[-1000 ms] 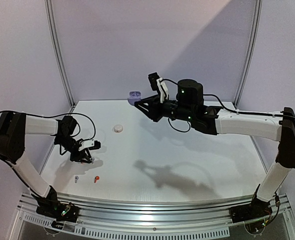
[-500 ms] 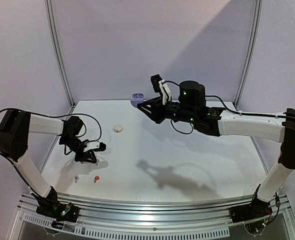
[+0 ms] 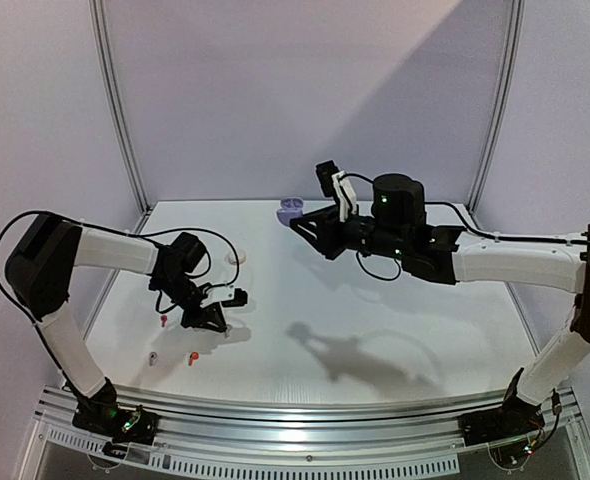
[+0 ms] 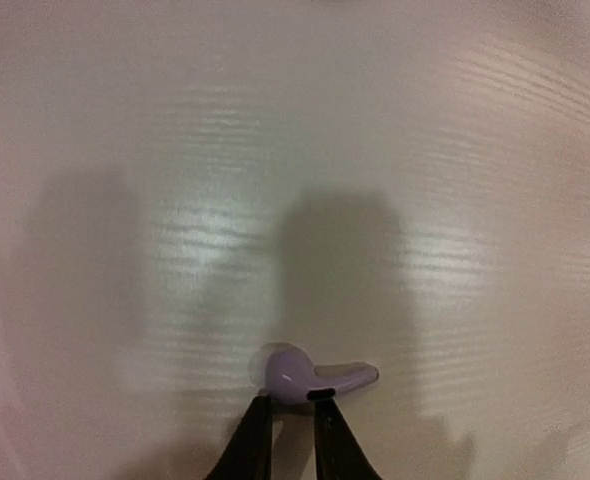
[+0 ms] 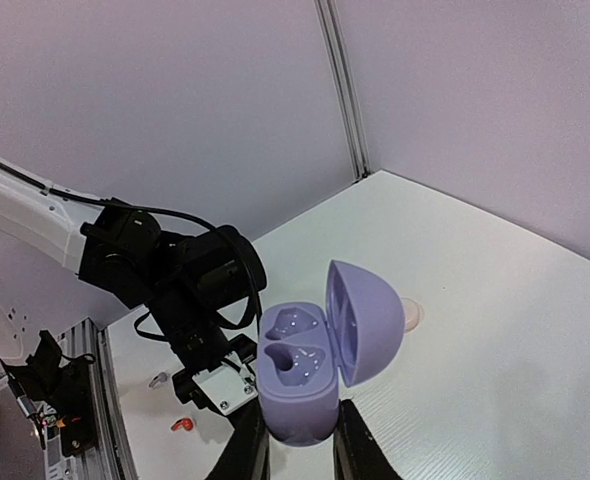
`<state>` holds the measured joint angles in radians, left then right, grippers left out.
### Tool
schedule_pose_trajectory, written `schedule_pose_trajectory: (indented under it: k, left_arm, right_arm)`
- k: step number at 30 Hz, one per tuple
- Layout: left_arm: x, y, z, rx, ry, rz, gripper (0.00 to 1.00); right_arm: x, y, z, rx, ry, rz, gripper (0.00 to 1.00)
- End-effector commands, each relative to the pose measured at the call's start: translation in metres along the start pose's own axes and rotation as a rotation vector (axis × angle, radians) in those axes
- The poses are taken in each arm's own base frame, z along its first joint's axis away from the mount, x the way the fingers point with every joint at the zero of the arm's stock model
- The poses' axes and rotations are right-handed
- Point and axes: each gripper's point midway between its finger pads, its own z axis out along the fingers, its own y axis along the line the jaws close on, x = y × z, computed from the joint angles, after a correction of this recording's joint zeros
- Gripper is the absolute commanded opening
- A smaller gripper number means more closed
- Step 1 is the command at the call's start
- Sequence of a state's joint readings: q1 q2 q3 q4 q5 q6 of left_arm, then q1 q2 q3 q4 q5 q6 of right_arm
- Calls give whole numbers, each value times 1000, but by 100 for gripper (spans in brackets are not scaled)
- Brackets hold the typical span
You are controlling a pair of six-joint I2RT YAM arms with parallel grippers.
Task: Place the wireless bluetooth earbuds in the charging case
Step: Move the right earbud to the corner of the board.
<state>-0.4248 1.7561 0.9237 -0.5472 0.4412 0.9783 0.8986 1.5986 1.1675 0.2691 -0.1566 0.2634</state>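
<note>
My left gripper (image 4: 293,410) is shut on a pale lavender earbud (image 4: 310,375), pinched by its round head with the stem pointing right, just above the white table. In the top view this gripper (image 3: 215,315) hangs left of centre. My right gripper (image 5: 300,435) is shut on the lavender charging case (image 5: 297,375), held up in the air (image 3: 291,210) with its lid open and both sockets empty. Two red-orange earbuds (image 3: 163,320) (image 3: 190,358) and a grey one (image 3: 152,357) lie on the table at the near left.
A small round white case (image 3: 237,257) sits shut on the table (image 3: 395,330) behind the left gripper, half hidden by the lavender lid in the right wrist view. Metal frame posts (image 3: 115,110) stand at the back corners, and a rail (image 3: 305,405) runs along the near edge.
The left jaws closed on the lavender earbud and the arm carried it right, leaving two red-orange earbuds behind. The right arm shifted slightly right with the open case.
</note>
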Motion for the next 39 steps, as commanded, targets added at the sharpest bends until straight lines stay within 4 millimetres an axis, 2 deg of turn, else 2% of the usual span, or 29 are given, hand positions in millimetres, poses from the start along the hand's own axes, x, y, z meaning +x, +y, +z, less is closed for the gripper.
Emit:
schedule_pose_trajectory:
  k: [1, 5, 8, 16, 20, 24, 28, 31, 33, 36, 39]
  left_arm:
    - [-24, -13, 29, 45, 29, -28, 17]
    - [-57, -24, 50, 85, 30, 19, 18]
    - [-70, -30, 67, 106, 95, 51, 17]
    - [-130, -38, 72, 169, 10, 100, 22]
    - [-143, -31, 59, 151, 11, 101, 29]
    - [-144, -21, 15, 122, -18, 97, 34]
    - [-123, -20, -47, 99, -41, 99, 45]
    - [-92, -26, -94, 67, -39, 59, 55]
    - [-55, -36, -111, 65, 14, 38, 57]
    - [18, -49, -131, 46, 118, -31, 57]
    - [81, -60, -143, 16, 201, -111, 56]
  right_arm:
    - [-12, 0, -22, 40, -45, -15, 5]
    - [-8, -5, -37, 74, -49, -26, 5]
    - [-6, -9, -50, 107, -55, -30, 6]
    - [-12, -23, -81, 196, -84, -49, 6]
    - [-15, -26, -88, 208, -92, -59, 6]
    - [-18, -24, -86, 197, -98, -67, 6]
    - [-18, -23, -80, 180, -105, -70, 6]
    - [-19, -22, -76, 169, -110, -65, 6]
    - [-19, -21, -74, 163, -115, -61, 6]
    - [-20, -22, -71, 164, -113, -59, 6]
    - [-19, -15, -66, 124, -96, -66, 6]
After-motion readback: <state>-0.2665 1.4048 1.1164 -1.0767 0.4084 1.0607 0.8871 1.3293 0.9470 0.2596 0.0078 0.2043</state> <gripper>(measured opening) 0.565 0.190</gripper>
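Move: The left hand, at table level, already pinches the purple earbud; its bare spot lies about 15 cm right and 1 cm back. The big orange earbud lies some 8 cm left and 7 cm back of this hand, the white case about 20 cm ahead and 2 cm right. From the right hand, which holds the purple case, that spot is about 28 cm below, 5 cm back and 2 cm right. Left hand carries the earbud about 15 cm right, releases it, rises back left; right hand shifts case right 7 cm. ##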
